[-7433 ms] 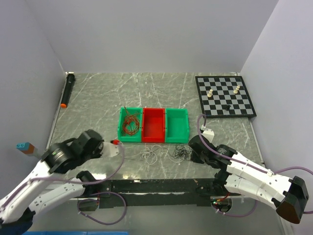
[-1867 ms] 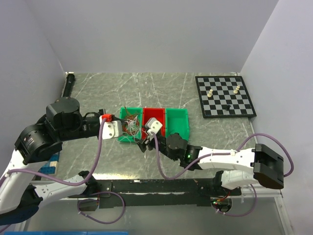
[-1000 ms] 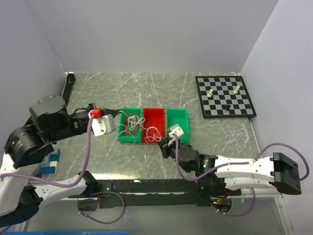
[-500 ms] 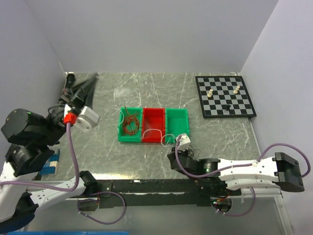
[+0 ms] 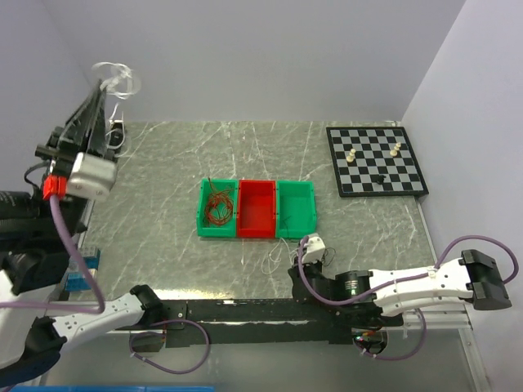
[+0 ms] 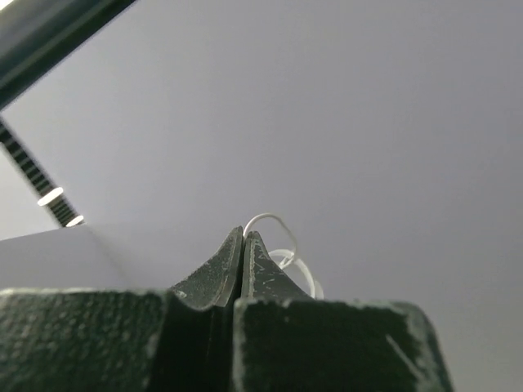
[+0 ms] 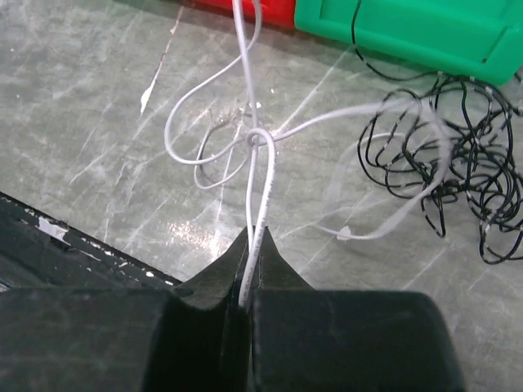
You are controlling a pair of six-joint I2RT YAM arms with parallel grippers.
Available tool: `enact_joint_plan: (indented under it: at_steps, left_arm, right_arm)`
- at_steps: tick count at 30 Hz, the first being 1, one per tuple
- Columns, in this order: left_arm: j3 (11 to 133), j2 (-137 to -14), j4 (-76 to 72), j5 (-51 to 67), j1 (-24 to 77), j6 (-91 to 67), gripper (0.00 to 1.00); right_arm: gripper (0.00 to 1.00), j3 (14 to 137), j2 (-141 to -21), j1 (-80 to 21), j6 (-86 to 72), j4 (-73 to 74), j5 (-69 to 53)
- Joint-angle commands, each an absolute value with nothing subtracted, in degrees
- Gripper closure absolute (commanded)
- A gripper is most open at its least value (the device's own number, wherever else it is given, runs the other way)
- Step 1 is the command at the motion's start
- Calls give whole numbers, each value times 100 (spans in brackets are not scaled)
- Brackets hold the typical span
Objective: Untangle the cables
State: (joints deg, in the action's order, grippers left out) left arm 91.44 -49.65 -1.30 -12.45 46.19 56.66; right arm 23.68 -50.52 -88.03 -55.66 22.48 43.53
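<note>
My left gripper (image 5: 101, 90) is raised high at the far left, shut on loops of white cable (image 5: 117, 76); in the left wrist view the white cable (image 6: 274, 225) curls out past the shut tips (image 6: 243, 238) against the bare wall. My right gripper (image 7: 256, 238) is low near the table's front edge, shut on two strands of white cable (image 7: 260, 175) that run up to a knot (image 7: 257, 139). A black cable tangle (image 7: 467, 167) lies on the table to its right. Red-brown cable (image 5: 217, 208) is coiled in the left green bin (image 5: 202, 214).
A red bin (image 5: 256, 209) and a second green bin (image 5: 296, 209) stand in a row with the first. A chessboard (image 5: 376, 160) with a few pieces sits at the far right. A blue block (image 5: 82, 273) lies at the left edge.
My left gripper has swung up and away to the far left, carrying white cable loops. My right gripper has drawn back from the bins toward the front edge with its white strands.
</note>
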Motion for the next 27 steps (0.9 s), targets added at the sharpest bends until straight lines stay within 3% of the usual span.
enact_joint_plan:
  at_steps: [1, 15, 27]
  left_arm:
    - [9097, -4737, 1483, -169, 4605, 4783, 99]
    - [9405, -5115, 3296, 1678, 4597, 4439, 99]
    - [8676, -5607, 2076, 2698, 4614, 4131, 99]
  right_arm:
    - [100, 2689, -4738, -8877, -4819, 1820, 4667]
    - [100, 3568, -3850, -8868, -2357, 187, 4333]
    - [100, 4350, -3507, -8868, -1056, -491, 4465]
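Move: My left hand, high up with white cable in its shut fingers, has the left green bin holding the orange cable about 12 cm ahead, 11 cm to its right and some 64 cm below; the red bin is level with that bin, 10 cm farther right. My right hand, low and also pinching white cable, has the right green bin 19 cm ahead and 1 cm right, the red bin 19 cm ahead and 10 cm left, both some 5 cm lower, and the black cable 4 cm ahead, 3 cm right, 7 cm down. I lift my right hand almost straight up by about 24 cm, away from the black cable, tilting its fingers up from their downward slant while they keep pinching the white cable. Meanwhile I bring my left hand down and to the right, about 15 cm each way, back in towards the bins and my right hand, swinging its upward-pointing fingers clockwise and down towards level, still shut on its white loops. ##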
